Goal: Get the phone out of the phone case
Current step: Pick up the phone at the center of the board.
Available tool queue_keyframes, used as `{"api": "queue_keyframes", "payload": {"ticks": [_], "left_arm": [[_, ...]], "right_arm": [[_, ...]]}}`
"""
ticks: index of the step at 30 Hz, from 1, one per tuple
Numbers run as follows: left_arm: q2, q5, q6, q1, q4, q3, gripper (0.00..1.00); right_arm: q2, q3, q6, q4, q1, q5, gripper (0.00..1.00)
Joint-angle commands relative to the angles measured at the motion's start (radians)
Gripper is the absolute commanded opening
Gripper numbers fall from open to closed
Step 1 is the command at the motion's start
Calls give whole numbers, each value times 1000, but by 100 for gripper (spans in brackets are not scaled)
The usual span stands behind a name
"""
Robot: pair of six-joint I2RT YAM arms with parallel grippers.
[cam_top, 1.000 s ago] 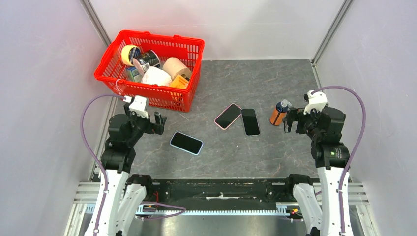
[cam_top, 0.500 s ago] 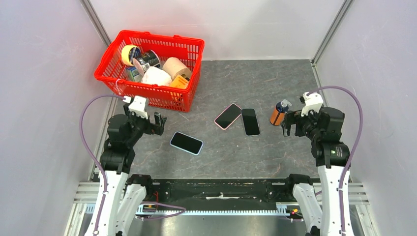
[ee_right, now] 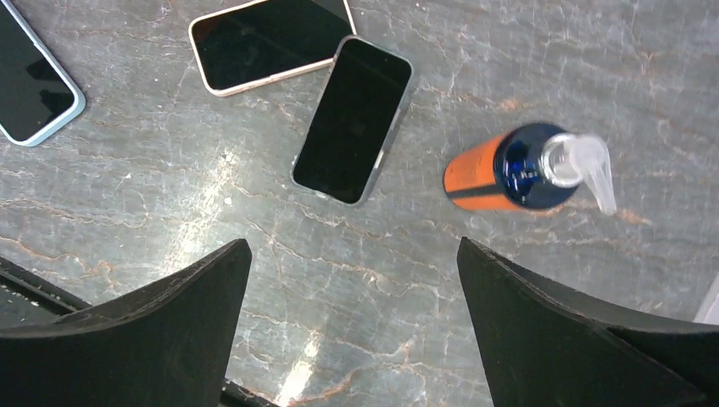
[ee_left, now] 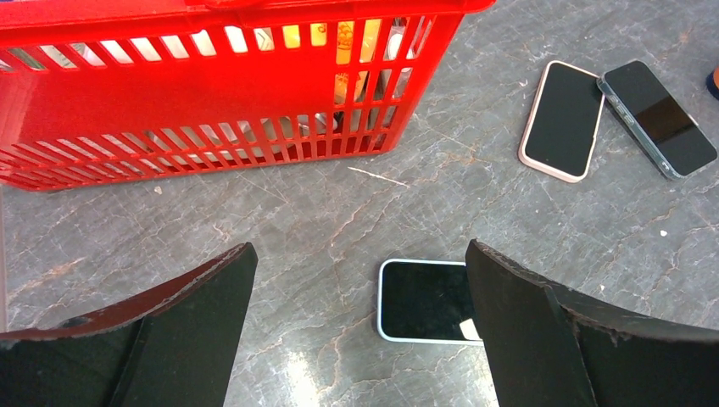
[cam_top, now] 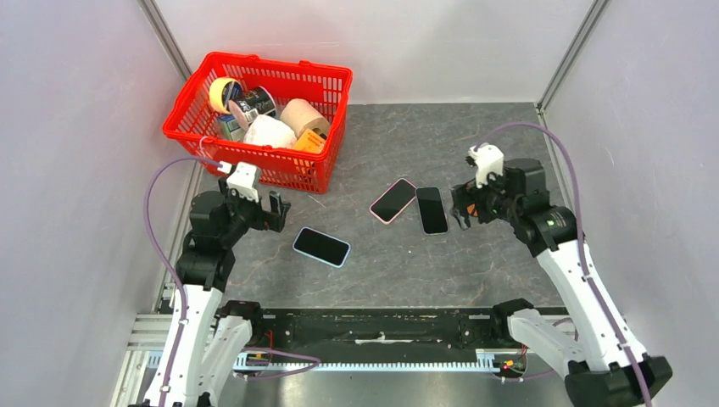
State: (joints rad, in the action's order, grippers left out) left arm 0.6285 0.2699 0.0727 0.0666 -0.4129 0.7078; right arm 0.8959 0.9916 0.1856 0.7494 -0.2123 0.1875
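Observation:
Three phones lie face up on the grey marble table. One in a light-blue case (cam_top: 321, 246) (ee_left: 424, 301) lies nearest my left gripper (cam_top: 271, 211) (ee_left: 360, 248), which hangs open just left of it, with the right finger covering the phone's end in the left wrist view. A pink-cased phone (cam_top: 392, 200) (ee_right: 271, 41) and a dark grey-edged phone (cam_top: 431, 209) (ee_right: 353, 119) lie side by side in the middle. My right gripper (cam_top: 463, 208) (ee_right: 353, 244) is open and empty, hovering just right of the dark phone.
A red basket (cam_top: 254, 167) (ee_left: 212, 110) full of household items stands at the back left. An orange pump bottle (ee_right: 500, 174) stands right of the dark phone, mostly hidden under my right wrist in the top view. Walls close in both sides.
My right arm has swung left and forward from the right edge, and now hangs over the bottle beside the dark phone. The left arm has barely shifted. The phones have not moved.

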Motion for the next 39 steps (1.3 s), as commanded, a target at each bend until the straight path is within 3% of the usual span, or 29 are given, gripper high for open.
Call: {"api": "queue_keyframes", "payload": {"ticks": [1, 6, 19, 31, 39], "left_arm": [[11, 23, 32, -8, 40, 0, 100], [23, 41, 36, -9, 45, -4, 100], [25, 49, 41, -11, 52, -15, 99], [10, 80, 45, -12, 52, -20, 99], [9, 95, 47, -12, 52, -24, 99]], "right_arm": [[80, 91, 13, -66, -114, -141, 99], [204, 86, 14, -146, -228, -216, 99], [528, 35, -147, -363, -233, -264, 99], [739, 82, -258, -332, -205, -287, 99], [810, 103, -287, -305, -152, -203, 99]]}}
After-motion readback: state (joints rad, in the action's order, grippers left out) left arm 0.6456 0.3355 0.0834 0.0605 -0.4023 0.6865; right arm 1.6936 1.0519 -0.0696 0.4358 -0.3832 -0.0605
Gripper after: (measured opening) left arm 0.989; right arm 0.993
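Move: My open right hand hovers about 22 cm above table height. The clear-cased phone at the center lies some 10 cm ahead of it and 4 cm to its left. The pink-edged phone is about 13 cm ahead and 15 cm left of that hand; the orange bottle stands roughly 9 cm ahead and 9 cm to its right. From my left hand, the center phone is about 10 cm ahead and 40 cm right, well below. I swing my right hand forward and to the left, nearly level at first, then sink steeply over the center phone, about 18 cm down and 9 cm forward in all, easing a little back to the right near the end. Meanwhile I tip the fingers some 25 degrees further down, keeping them wide open to either side of the phone, still short of pinching it. ##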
